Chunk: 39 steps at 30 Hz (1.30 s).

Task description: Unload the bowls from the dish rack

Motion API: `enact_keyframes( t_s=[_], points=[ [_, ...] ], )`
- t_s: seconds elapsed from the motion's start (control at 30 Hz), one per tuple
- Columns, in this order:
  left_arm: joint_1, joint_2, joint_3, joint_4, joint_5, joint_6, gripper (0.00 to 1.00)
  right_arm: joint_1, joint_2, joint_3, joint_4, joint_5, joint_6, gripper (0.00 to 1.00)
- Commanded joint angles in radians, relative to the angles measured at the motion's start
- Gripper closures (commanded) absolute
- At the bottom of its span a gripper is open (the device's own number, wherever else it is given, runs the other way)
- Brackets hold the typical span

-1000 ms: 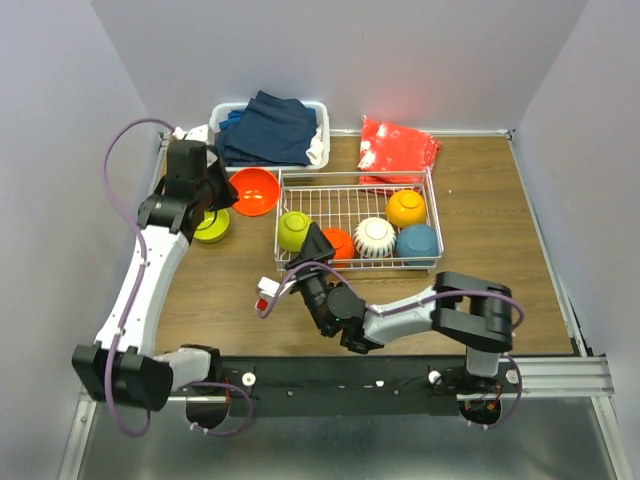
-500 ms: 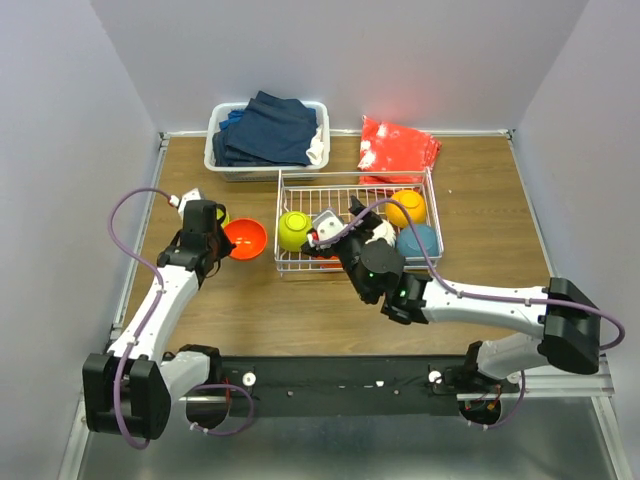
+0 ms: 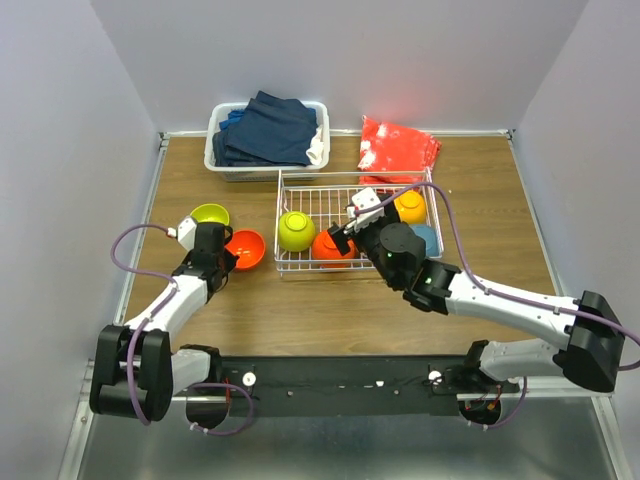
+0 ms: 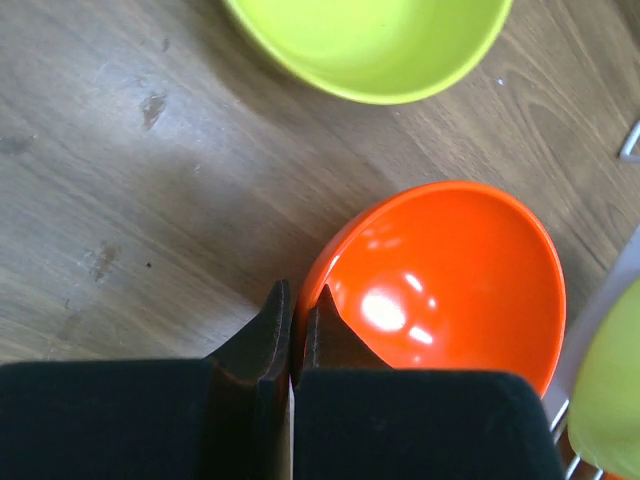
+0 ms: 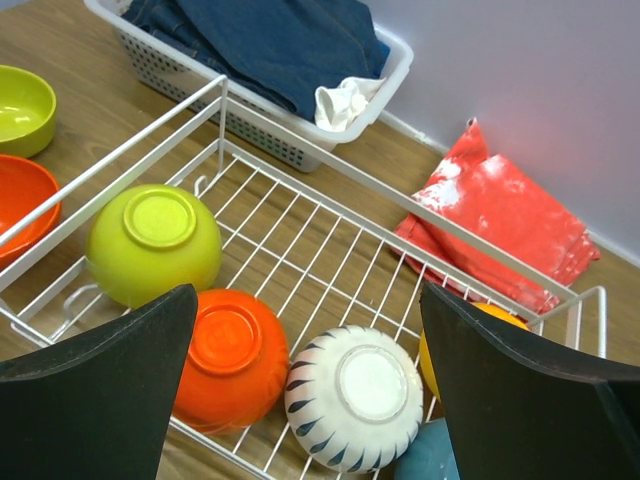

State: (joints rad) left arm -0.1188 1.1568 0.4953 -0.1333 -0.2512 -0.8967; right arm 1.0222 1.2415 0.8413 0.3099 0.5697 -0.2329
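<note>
The white wire dish rack (image 3: 301, 187) holds upturned bowls: lime green (image 5: 155, 245), red-orange (image 5: 230, 360), white with dark stripes (image 5: 355, 395), a sliver of yellow-orange (image 5: 490, 313) and teal (image 5: 435, 462). My right gripper (image 5: 308, 300) is open and empty above the striped bowl; in the top view (image 3: 362, 215) it hides that bowl. My left gripper (image 4: 298, 310) is shut on the near rim of a second red-orange bowl (image 4: 450, 280) (image 3: 245, 248), low over the table left of the rack. A second lime green bowl (image 3: 210, 214) sits upright beside it.
A white plastic tub of dark blue clothes (image 3: 268, 130) stands behind the rack's left end. A red cloth (image 3: 397, 148) lies behind its right end. The rack's left wall (image 4: 630, 140) is close to the held bowl.
My left arm has brought the red-orange bowl down and nearer, beside the lime bowl. My right arm has swung from the rack's front left to above its middle.
</note>
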Motion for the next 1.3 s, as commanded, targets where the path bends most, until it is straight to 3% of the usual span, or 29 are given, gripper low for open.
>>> enact_keyframes(
  t_s=[0.0, 0.17, 0.37, 0.4, 0.47, 0.73, 0.87, 1.0, 1.13, 1.27],
  points=[
    [0.005, -0.019, -0.038, 0.074, -0.129, -0.099, 1.0, -0.033, -0.022, -0.025, -0.055, -0.063, 0.093, 0.0],
    [0.013, -0.035, -0.057, 0.025, -0.16, -0.137, 0.99, -0.056, -0.01, -0.024, -0.061, -0.094, 0.128, 0.0],
    [0.016, -0.042, -0.087, 0.008, -0.148, -0.183, 0.79, -0.089, 0.035, 0.011, -0.106, -0.139, 0.165, 0.0],
    [0.015, -0.048, -0.089, 0.008, -0.14, -0.183, 0.7, -0.094, 0.042, 0.015, -0.112, -0.148, 0.168, 0.0],
    [0.016, -0.06, -0.084, -0.005, -0.117, -0.177, 0.62, -0.097, 0.059, 0.021, -0.126, -0.162, 0.181, 0.0],
    [0.016, -0.252, -0.043, -0.136, -0.151, -0.119, 0.29, -0.128, 0.101, 0.065, -0.181, -0.215, 0.23, 0.0],
    [0.015, -0.362, 0.015, -0.189, -0.165, -0.001, 0.11, -0.146, 0.136, 0.105, -0.219, -0.252, 0.294, 0.0],
    [0.016, -0.459, 0.071, -0.177, -0.145, 0.152, 0.01, -0.171, 0.191, 0.151, -0.238, -0.301, 0.313, 0.0],
    [0.016, -0.486, 0.12, -0.14, -0.065, 0.377, 0.01, -0.178, 0.263, 0.209, -0.256, -0.317, 0.3, 0.0],
    [-0.013, -0.499, 0.164, -0.14, -0.065, 0.505, 0.01, -0.183, 0.349, 0.277, -0.27, -0.35, 0.287, 0.0]
  ],
)
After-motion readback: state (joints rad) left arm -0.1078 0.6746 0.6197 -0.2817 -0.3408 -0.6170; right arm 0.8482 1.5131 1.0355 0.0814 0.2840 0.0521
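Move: The left hand holds an orange bowl by its left rim, hovering low; its table spot centres about 3 cm right, 1 cm ahead and 3 cm below, with the unloaded green bowl 10 cm ahead and 3 cm left of the hand. From the high, empty right hand, the racked orange bowl lies roughly 6 cm left, 2 cm ahead and 20 cm down, the racked green bowl 14 cm left and 5 cm ahead, the white bowl 4 cm right and 3 cm ahead. Still pinching the orange bowl's rim, the left hand eases it about 2 cm left, slightly back and down onto the table beside the green one, then opens wide, lets go and climbs some 17 cm clear, fingers levelling. The open right hand meanwhile sinks about 8 cm towards the racked orange and green bowls, going forward and later left as well, fingers tipping down some 20 degrees, touching nothing yet. ##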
